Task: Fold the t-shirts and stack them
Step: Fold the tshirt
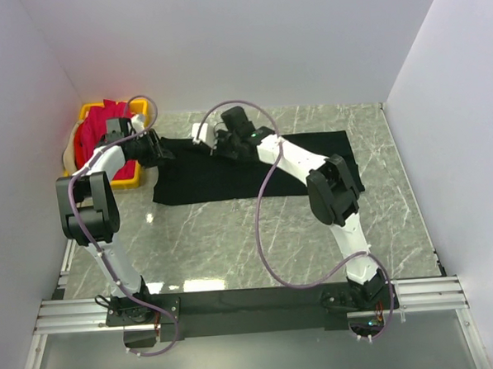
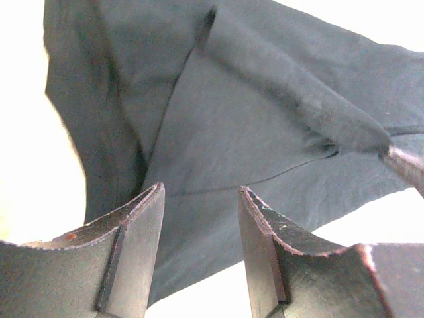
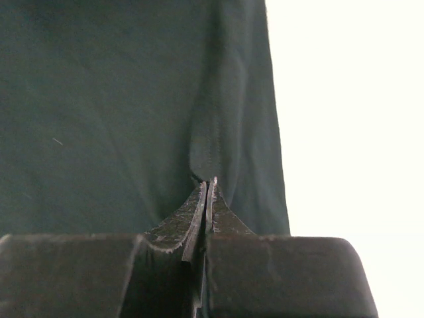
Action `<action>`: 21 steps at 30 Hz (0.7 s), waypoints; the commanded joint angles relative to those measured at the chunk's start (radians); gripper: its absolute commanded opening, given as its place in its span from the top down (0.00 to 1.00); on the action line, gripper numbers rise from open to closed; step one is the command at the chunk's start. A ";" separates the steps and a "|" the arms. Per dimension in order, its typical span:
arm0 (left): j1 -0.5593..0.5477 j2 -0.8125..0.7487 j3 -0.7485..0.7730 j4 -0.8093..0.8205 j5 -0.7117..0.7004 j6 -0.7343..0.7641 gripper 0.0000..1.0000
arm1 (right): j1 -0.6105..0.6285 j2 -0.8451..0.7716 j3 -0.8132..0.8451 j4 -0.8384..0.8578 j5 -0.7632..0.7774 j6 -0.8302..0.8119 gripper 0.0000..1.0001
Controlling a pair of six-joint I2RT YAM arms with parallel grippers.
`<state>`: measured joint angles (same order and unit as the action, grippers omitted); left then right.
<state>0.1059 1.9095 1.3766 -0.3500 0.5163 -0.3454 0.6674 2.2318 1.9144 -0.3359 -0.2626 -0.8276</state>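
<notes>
The black t-shirt (image 1: 213,182) lies spread across the far middle of the table. My right gripper (image 1: 204,141) is at its far left part, shut on a raised fold of the black cloth (image 3: 209,182). My left gripper (image 1: 164,152) hovers at the shirt's left edge, open, with black cloth (image 2: 232,119) showing between and beyond the jaws (image 2: 201,189) and nothing gripped. A ridge of cloth runs up to the right gripper's finger (image 2: 404,165). Magenta-pink shirts (image 1: 95,130) are heaped in the crate at the far left.
The yellow crate (image 1: 124,184) stands at the far left against the wall, just left of my left gripper. White walls close in the left, back and right. Bare marble table (image 1: 233,243) lies between the shirt and the arm bases.
</notes>
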 commanded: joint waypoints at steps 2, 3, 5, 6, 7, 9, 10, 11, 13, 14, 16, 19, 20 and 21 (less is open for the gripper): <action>-0.003 -0.032 0.015 0.175 0.124 0.051 0.46 | -0.031 0.025 0.067 -0.043 -0.046 0.021 1.00; -0.006 -0.017 0.030 0.205 0.132 0.042 0.45 | -0.031 0.026 0.060 -0.041 -0.046 0.021 1.00; -0.018 0.038 0.064 0.259 0.158 0.034 0.43 | -0.032 0.032 0.055 -0.035 -0.040 0.025 1.00; -0.031 0.061 0.111 0.263 0.154 0.045 0.42 | -0.031 0.037 0.064 -0.032 -0.038 0.028 1.00; -0.037 0.088 0.139 0.256 0.148 0.052 0.41 | -0.031 0.051 0.074 -0.034 -0.032 0.033 1.00; -0.044 0.155 0.203 0.256 0.148 0.045 0.40 | -0.031 0.068 0.107 -0.041 -0.021 0.044 1.00; -0.049 0.173 0.219 0.259 0.152 0.040 0.40 | -0.031 0.081 0.118 -0.043 -0.015 0.048 1.00; -0.051 0.189 0.232 0.266 0.152 0.034 0.40 | -0.032 0.089 0.126 -0.043 -0.009 0.054 1.00; -0.063 0.220 0.251 0.273 0.149 0.025 0.40 | -0.032 0.094 0.132 -0.037 -0.006 0.059 1.00; -0.069 0.238 0.259 0.260 0.145 0.026 0.41 | -0.035 0.095 0.130 -0.032 -0.004 0.061 1.00; -0.080 0.253 0.272 0.240 0.113 0.029 0.42 | -0.034 0.098 0.133 -0.032 -0.003 0.061 1.00; -0.080 0.253 0.248 0.256 0.076 0.010 0.43 | -0.035 0.097 0.130 -0.031 -0.003 0.061 1.00; -0.081 0.256 0.236 0.259 0.077 0.008 0.44 | -0.037 0.100 0.130 -0.028 -0.003 0.061 1.00; -0.083 0.260 0.236 0.259 0.083 0.009 0.44 | -0.037 0.100 0.132 -0.031 -0.004 0.061 1.00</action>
<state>0.0254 2.1777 1.6028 -0.1238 0.6090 -0.3279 0.6304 2.3291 1.9976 -0.3813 -0.2703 -0.7788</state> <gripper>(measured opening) 0.565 0.008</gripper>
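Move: The raised fold of the black t-shirt that my open left hand goes for lies about 9 cm ahead of it, 5 cm to its right and 6 cm below. The shirt's far edge runs some 3 cm beyond that fold, and the yellow bin stands about 16 cm to my left hand's left and 4 cm ahead. From my right hand, already pinching the cloth, the place to set it down is roughly 2 cm ahead, 1 cm right and 8 cm below. I swing my left hand in a low arc over the shirt, about 8 cm forward and 5 cm right, rising some 3 cm and then dropping 4 cm over the fold, fingers staying half open and tipping up some 10 degrees. With my right hand I keep the cloth pinched, ease it a little forward and right, then lower it about 3 cm and hold. ##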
